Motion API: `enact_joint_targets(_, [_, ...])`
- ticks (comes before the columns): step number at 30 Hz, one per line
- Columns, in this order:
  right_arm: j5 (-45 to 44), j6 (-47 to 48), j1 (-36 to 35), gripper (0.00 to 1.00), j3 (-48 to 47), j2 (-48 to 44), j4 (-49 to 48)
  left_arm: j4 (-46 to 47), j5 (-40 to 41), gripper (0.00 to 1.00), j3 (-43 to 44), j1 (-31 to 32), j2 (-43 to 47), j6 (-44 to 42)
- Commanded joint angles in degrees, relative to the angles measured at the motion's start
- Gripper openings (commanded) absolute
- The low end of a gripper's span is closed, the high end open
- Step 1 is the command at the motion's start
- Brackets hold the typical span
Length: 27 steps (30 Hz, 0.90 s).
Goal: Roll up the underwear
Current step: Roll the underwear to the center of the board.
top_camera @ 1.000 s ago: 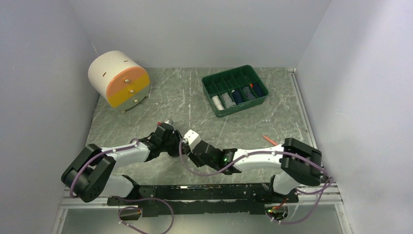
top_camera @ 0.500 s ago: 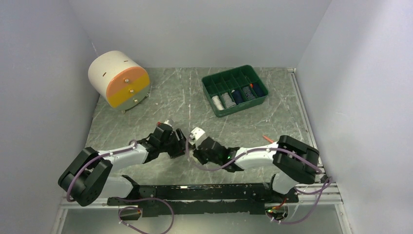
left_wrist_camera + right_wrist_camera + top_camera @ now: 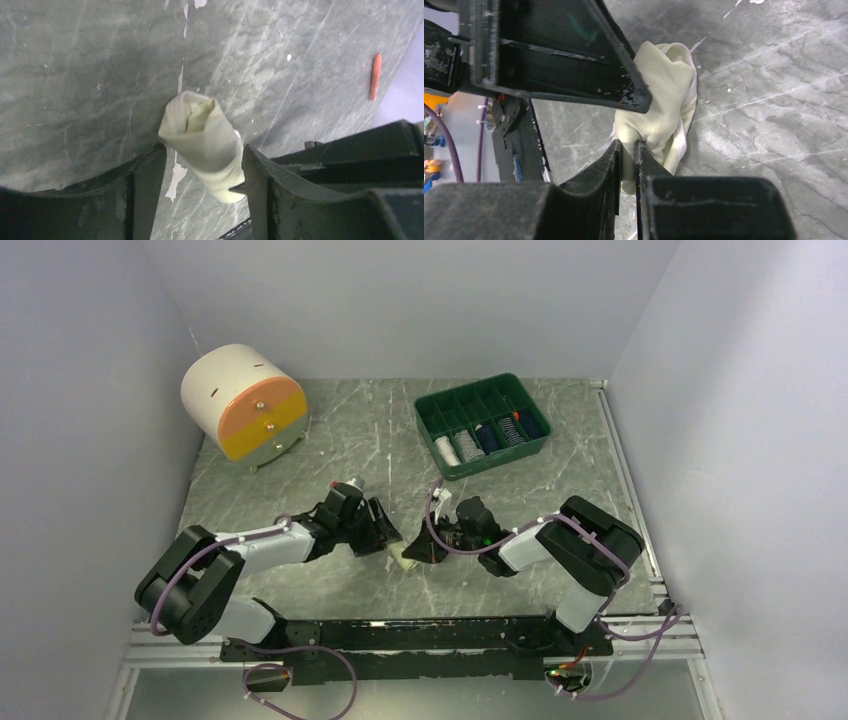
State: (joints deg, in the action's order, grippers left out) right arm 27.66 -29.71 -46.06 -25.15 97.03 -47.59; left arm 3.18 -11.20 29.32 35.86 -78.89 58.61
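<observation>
The cream-white underwear (image 3: pixel 202 137) is a rolled bundle at the table's near middle (image 3: pixel 401 559). My left gripper (image 3: pixel 204 150) stands open around it; there is a gap at its left finger (image 3: pixel 145 185), and its right finger (image 3: pixel 260 185) is close against the roll. From the other side my right gripper (image 3: pixel 628 145) is shut on a fold of the underwear (image 3: pixel 669 100). In the top view the left gripper (image 3: pixel 385 536) and right gripper (image 3: pixel 420 548) meet tip to tip over the bundle. No white-and-pink underwear is in view.
A green compartment tray (image 3: pixel 468 390) holding several rolled items stands at the back right. A white and orange drum-shaped drawer unit (image 3: pixel 243 400) stands at the back left. A small orange stick (image 3: pixel 375 75) lies on the table to the right.
The right gripper has swung right and down and shut on the cloth. The left gripper has opened wider around the roll.
</observation>
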Motion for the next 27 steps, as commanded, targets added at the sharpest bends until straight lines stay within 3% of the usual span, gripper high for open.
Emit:
enact_joint_targets(1, [4.4,-0.9,0.2,0.15,-0.9,0.7,4.5,-6.2,3.7,0.59,2.6,0.3,-3.5,-3.6])
enact_joint_targets(6, [2.2,3.0,1.3,0.21,-4.8,-1.1,13.2,-5.4,3.7,0.40,2.0,0.9,-5.9,-3.4])
enact_joint_targets(9, [-5.9,7.0,0.3,0.30,-9.1,-3.4,23.4,-6.4,3.7,0.32,1.9,1.0,-6.0,-2.9])
enact_joint_targets(16, [-30.5,17.7,-12.3,0.45,-13.7,-11.9,35.1,-7.4,4.3,0.31,0.6,1.0,-2.9,-1.2])
enact_joint_targets(21, [-46.4,23.0,-21.0,0.46,-16.5,-12.8,37.2,-9.6,4.8,0.31,1.8,1.0,-2.7,-1.3])
enact_joint_targets(27, [-53.6,23.4,-25.1,0.42,-20.0,-6.1,40.0,-9.3,3.9,0.31,1.7,1.0,-3.4,-1.0])
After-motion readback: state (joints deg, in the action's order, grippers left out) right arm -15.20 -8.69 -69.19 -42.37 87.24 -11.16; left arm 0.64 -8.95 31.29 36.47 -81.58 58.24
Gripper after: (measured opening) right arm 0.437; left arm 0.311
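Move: The rolled underwear lies just beneath the left gripper's half-open fingers, its middle about 2 cm back, 2 cm to the right and 2 cm down. The right gripper already pinches its near end, so the roll's middle is some 2 cm ahead, 1 cm to the left and level. The green box's middle is about 30 cm ahead and 15 cm right of the right hand, the orange stick roughly 7 cm ahead and 27 cm right of it. Lower the left gripper about 1 cm onto the far end of the underwear roll and close its fingers until they pinch the cloth, then hold there. As it grips, open the right gripper to let go of the near end, then lift it about 4 cm and carry it a little left over the roll, turning its fingers to point more steeply down. ##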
